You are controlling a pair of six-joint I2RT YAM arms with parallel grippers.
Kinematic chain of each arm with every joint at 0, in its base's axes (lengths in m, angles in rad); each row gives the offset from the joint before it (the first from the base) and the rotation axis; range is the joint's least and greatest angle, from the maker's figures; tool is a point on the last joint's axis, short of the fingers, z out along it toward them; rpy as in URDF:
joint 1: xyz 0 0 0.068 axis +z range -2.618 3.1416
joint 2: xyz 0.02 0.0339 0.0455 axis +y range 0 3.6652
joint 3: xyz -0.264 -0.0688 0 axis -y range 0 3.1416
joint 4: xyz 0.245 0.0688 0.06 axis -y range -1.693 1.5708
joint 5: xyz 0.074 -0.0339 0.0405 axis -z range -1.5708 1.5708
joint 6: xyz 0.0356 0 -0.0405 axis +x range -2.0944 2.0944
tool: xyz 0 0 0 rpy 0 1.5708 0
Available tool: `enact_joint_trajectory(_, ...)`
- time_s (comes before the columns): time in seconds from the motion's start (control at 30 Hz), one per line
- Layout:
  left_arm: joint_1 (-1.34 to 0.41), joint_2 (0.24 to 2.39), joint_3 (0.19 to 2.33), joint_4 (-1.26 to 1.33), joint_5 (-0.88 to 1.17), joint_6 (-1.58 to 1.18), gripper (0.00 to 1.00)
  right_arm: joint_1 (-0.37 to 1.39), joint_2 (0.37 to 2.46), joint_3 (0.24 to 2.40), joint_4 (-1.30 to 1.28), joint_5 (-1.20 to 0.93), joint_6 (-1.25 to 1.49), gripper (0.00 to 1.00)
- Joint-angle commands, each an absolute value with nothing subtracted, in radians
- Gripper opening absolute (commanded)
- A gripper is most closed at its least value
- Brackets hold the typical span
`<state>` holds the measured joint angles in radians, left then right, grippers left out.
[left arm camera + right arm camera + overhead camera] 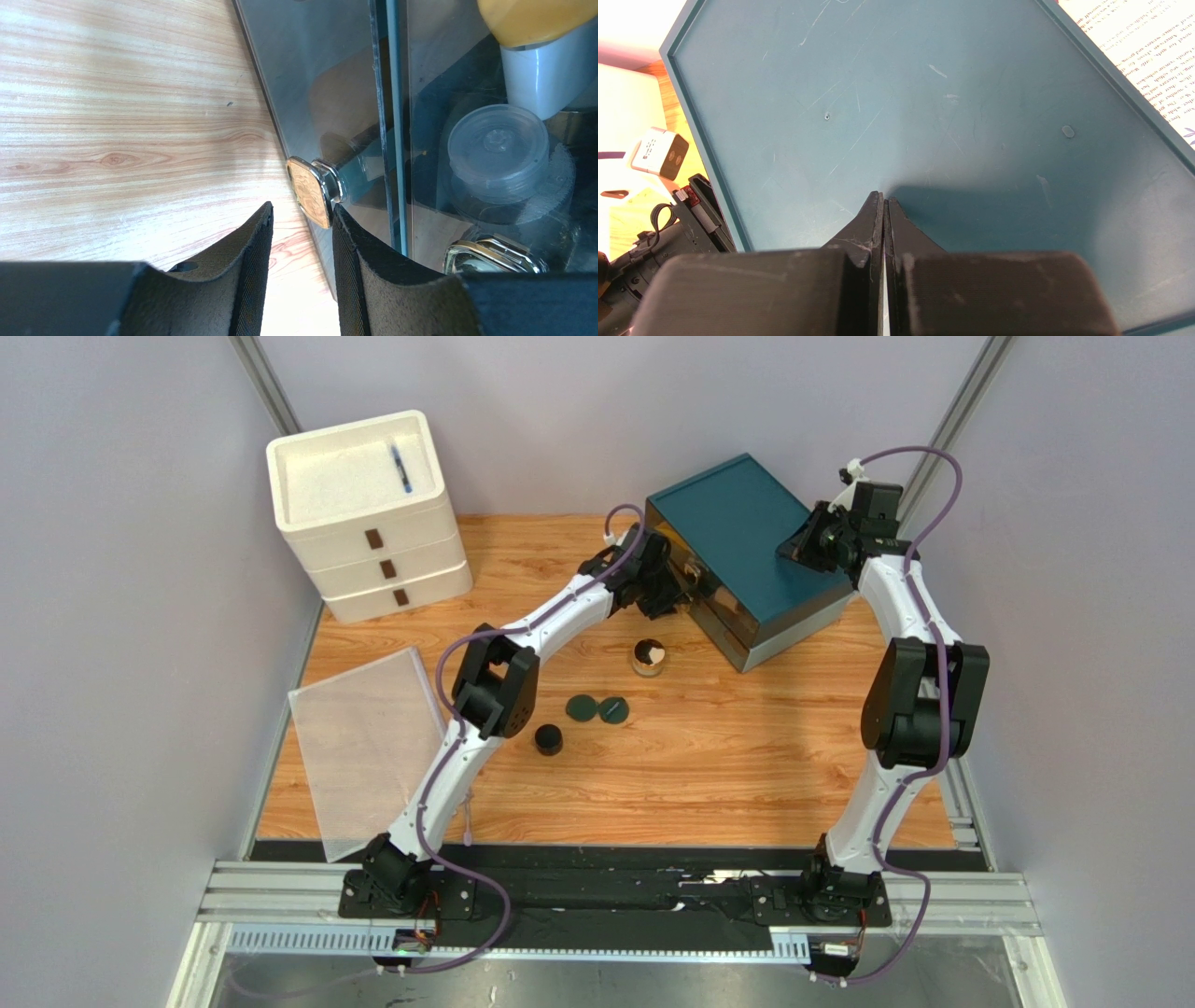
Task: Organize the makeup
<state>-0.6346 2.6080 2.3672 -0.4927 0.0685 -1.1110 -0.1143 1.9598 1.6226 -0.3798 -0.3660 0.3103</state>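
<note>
On the table lie two dark green round compacts [582, 707] [613, 709], a black jar [549, 741] and a round jar [648, 658]. A teal organizer box [744, 532] with clear drawer fronts stands at the back. My left gripper [673, 588] [302, 210] is open at its front, fingertips [261, 224] on either side of a gold drawer knob [309, 192]. Behind the clear front I see an orange tube [537, 21] and a clear bottle cap [498, 150]. My right gripper [802, 546] [885, 199] is shut and empty, tips on the teal lid [934, 105].
A white three-drawer unit [368, 546] stands at the back left with a blue pen [400, 469] on top. A clear flat lid [368, 742] lies at the left edge. A second gold knob [491, 255] shows lower on the box front.
</note>
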Motion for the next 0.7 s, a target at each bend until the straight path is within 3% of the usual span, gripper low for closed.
enact_joint_trajectory(0.0, -0.601, 2.576, 2.378, -0.592, 0.002, -1.112, 0.41, -0.104, 2.141, 1.477, -0.747, -0.213, 0.241, 0.00)
enact_joint_trajectory(0.67, -0.545, 2.316, 1.983, -0.620, -0.097, -1.045, 0.41, -0.104, 2.151, 1.488, -0.747, -0.221, 0.248, 0.00)
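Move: The lower drawer's handle is right at my left fingertips, about a centimetre to the right and a centimetre below, with one finger at the edge of its plate. The green box's middle lies about 6 cm ahead and 10 cm to the right, the round powder jar about 9 cm back, 6 cm left and 5 cm lower. From my right hand the handle is some 16 cm left, 3 cm back and 9 cm down. With one fingertip of my part-open left hand hooked on the lower handle, I take up the pull almost in place, then sweep about 12 cm left, away from the box, coming clear of the handle and sinking some 3 cm late on while the wrist turns about 20 degrees, partly counter-clockwise. My closed right hand stays put on the box top, holding it. ##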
